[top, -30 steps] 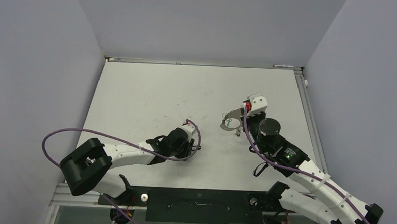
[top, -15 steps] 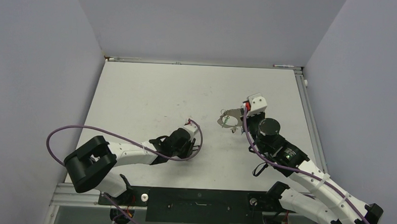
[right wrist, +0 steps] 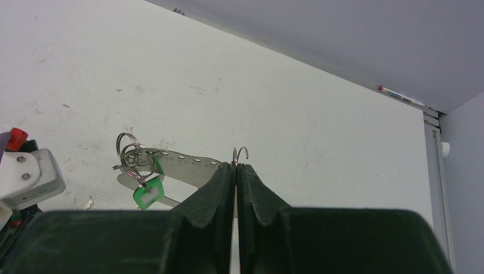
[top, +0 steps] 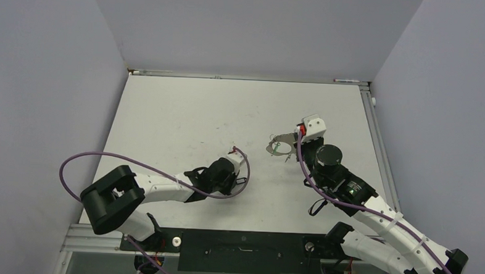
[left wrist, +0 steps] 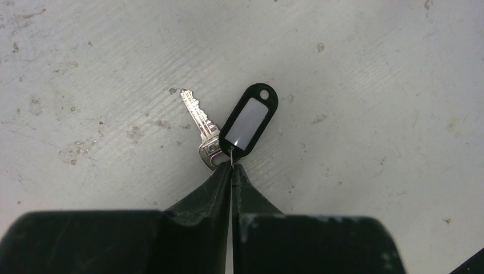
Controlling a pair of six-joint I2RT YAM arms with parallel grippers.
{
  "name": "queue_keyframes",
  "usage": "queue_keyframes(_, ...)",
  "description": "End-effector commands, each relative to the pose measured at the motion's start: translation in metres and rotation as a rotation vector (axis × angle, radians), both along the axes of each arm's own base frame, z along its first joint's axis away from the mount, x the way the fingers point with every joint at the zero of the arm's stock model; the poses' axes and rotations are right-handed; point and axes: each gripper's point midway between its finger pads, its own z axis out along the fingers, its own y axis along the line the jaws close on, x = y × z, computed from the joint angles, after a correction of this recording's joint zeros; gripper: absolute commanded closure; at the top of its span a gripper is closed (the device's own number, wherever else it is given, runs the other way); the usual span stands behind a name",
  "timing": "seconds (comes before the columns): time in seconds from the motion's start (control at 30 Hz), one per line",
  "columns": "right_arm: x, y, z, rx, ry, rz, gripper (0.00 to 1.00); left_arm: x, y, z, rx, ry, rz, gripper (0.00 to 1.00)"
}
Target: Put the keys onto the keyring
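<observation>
In the left wrist view a silver key (left wrist: 199, 122) with a black plastic tag (left wrist: 249, 119) lies on the white table. My left gripper (left wrist: 231, 168) is shut on the small ring joining them. From above, the left gripper (top: 236, 181) sits low at mid-table and hides that key. My right gripper (right wrist: 236, 165) is shut on the keyring (right wrist: 184, 163), whose hooked wire end pokes up between the fingertips. A green-tagged key (right wrist: 146, 194) hangs on the keyring by small split rings. The keyring (top: 280, 146) is held above the table, right of centre.
A marker pen (right wrist: 399, 96) lies along the table's far edge by the back wall. A metal rail (top: 376, 138) borders the table's right side. Purple cables loop from both arms. Grey walls close in the table on three sides.
My left gripper has closed onto the ring of the black-tagged key and shifted slightly right. The right gripper held still while the keyring swung slightly.
</observation>
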Motion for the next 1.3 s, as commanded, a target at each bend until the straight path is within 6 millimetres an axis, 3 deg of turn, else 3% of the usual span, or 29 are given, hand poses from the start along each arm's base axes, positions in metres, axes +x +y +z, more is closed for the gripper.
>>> queue_keyframes(0.0,0.004,0.005,0.018,0.057,-0.056,-0.001,0.95,0.006,-0.015,0.025,-0.049,-0.079,-0.054,1.0)
queue_keyframes(0.33,0.003,0.014,0.019,0.058,-0.062,0.049,0.95,-0.013,-0.005,0.087,-0.062,-0.184,-0.219,1.0)
queue_keyframes(0.7,-0.011,0.049,0.019,0.066,-0.073,0.263,0.95,-0.036,0.025,0.173,-0.018,-0.465,-0.45,1.0)
queue_keyframes(0.93,-0.015,0.069,0.018,0.079,-0.094,0.356,0.95,-0.023,0.05,0.192,0.113,-0.624,-0.451,1.0)
queue_keyframes(1.27,-0.039,0.107,0.007,0.051,-0.124,0.628,0.95,-0.027,0.049,0.194,0.107,-0.737,-0.534,1.0)
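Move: The left hand already pinches the ring of the black-tagged key, which lies just ahead and right of its tips, about 2 cm each way, 1 cm lower. The keyring is some 9 cm right of that hand, 5 cm ahead and 24 cm above. The keyring's middle sits about 4 cm left of the right hand, 1 cm back and 1 cm down; from that hand the black-tagged key is roughly 11 cm left, 4 cm back, 26 cm below. The left hand lifts its pinched key some 18 cm, tilting up, as the right swings the keyring 8 cm left. ##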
